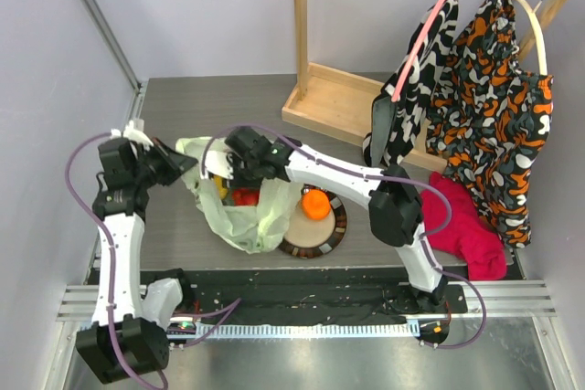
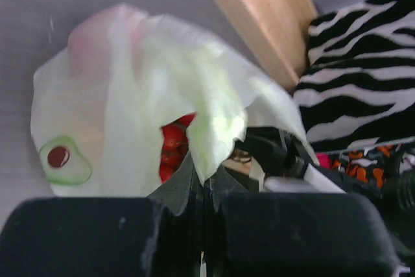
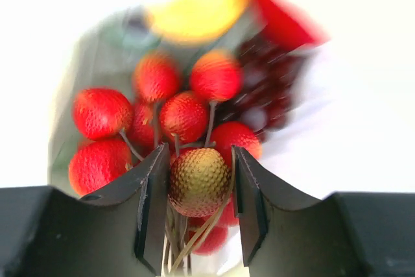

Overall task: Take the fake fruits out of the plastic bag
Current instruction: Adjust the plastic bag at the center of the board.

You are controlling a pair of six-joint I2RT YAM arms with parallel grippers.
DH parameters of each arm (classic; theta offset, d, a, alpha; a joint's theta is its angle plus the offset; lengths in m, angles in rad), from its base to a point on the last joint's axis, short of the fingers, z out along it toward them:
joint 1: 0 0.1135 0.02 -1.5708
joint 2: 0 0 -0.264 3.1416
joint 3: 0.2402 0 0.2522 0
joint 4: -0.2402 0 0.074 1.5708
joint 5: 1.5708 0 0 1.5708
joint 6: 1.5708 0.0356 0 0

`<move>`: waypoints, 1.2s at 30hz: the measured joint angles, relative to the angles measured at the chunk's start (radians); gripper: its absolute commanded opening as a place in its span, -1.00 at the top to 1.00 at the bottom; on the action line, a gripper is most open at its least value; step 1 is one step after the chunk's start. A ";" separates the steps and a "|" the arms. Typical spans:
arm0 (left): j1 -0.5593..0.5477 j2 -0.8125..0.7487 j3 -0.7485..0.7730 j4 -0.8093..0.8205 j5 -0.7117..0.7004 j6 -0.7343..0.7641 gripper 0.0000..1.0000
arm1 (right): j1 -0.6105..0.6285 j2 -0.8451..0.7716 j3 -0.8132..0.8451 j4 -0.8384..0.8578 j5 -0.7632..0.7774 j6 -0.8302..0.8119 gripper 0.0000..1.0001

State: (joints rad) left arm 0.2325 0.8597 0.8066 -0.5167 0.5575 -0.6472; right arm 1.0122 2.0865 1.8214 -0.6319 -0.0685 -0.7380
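The pale green plastic bag (image 1: 242, 226) (image 2: 130, 95) lies at centre left, its mouth held up. My left gripper (image 1: 178, 166) (image 2: 204, 186) is shut on a fold of the bag's rim. My right gripper (image 1: 233, 171) (image 3: 198, 180) reaches into the bag's mouth, its jaws closed on a yellowish berry (image 3: 198, 183) of the red berry bunch (image 3: 185, 115). Behind the bunch inside the bag lie a yellow lemon (image 3: 201, 8), a red apple (image 3: 285, 17) and dark purple grapes (image 3: 269, 89). An orange (image 1: 315, 204) sits on the round dark-rimmed plate (image 1: 336, 230) just right of the bag.
A wooden clothes rack (image 1: 338, 98) stands at the back with patterned garments (image 1: 494, 107) on hangers. A red cloth (image 1: 466, 221) lies at the right. The left wrist view shows the rack's base (image 2: 266, 17) and a zebra-striped garment (image 2: 363, 82) beyond the bag.
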 measured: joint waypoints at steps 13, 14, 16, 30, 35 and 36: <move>0.069 0.233 0.641 0.123 -0.055 0.027 1.00 | -0.014 0.038 0.464 0.132 -0.061 0.058 0.98; 0.071 0.220 0.640 0.138 -0.045 0.026 1.00 | -0.016 0.018 0.439 0.150 -0.076 0.074 0.98; 0.071 0.176 0.587 0.164 -0.027 0.023 1.00 | -0.021 -0.034 0.359 0.182 -0.109 0.103 0.98; 0.071 -0.009 0.117 0.025 -0.013 0.026 1.00 | -0.051 -0.058 0.252 0.226 -0.128 0.309 0.98; 0.071 -0.029 0.117 0.025 -0.012 0.031 1.00 | -0.060 -0.074 0.356 0.282 -0.094 0.339 0.98; 0.071 -0.029 0.116 0.025 -0.011 0.031 1.00 | -0.062 -0.091 0.357 0.288 -0.095 0.342 0.98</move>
State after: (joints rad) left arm 0.3035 0.8303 0.9222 -0.4915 0.5461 -0.6167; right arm 0.9504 1.9953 2.1784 -0.3443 -0.1631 -0.3958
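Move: My left hand still pinches the plastic bag's rim; the bag's middle is about 11 cm to its right, 6 cm back and 12 cm below. My right hand is inside the bag, already gripping the red fruit bunch, with the bag's middle some 4 cm behind it. The lemon sits about 5 cm to its left and a bit lower. The plate lies roughly 17 cm to its right and 8 cm back, the orange 19 cm right and 5 cm back. I swing both hands up together, my left hand lifting the pinched rim about 24 cm and slightly forward, then dropping it most of the way back. Keeping hold of the red bunch, my right hand rises some 20 cm, dips, then climbs again, drawing it up out of the bag as the wrist rolls about 45 degrees until the fingers point nearly level to the left. ##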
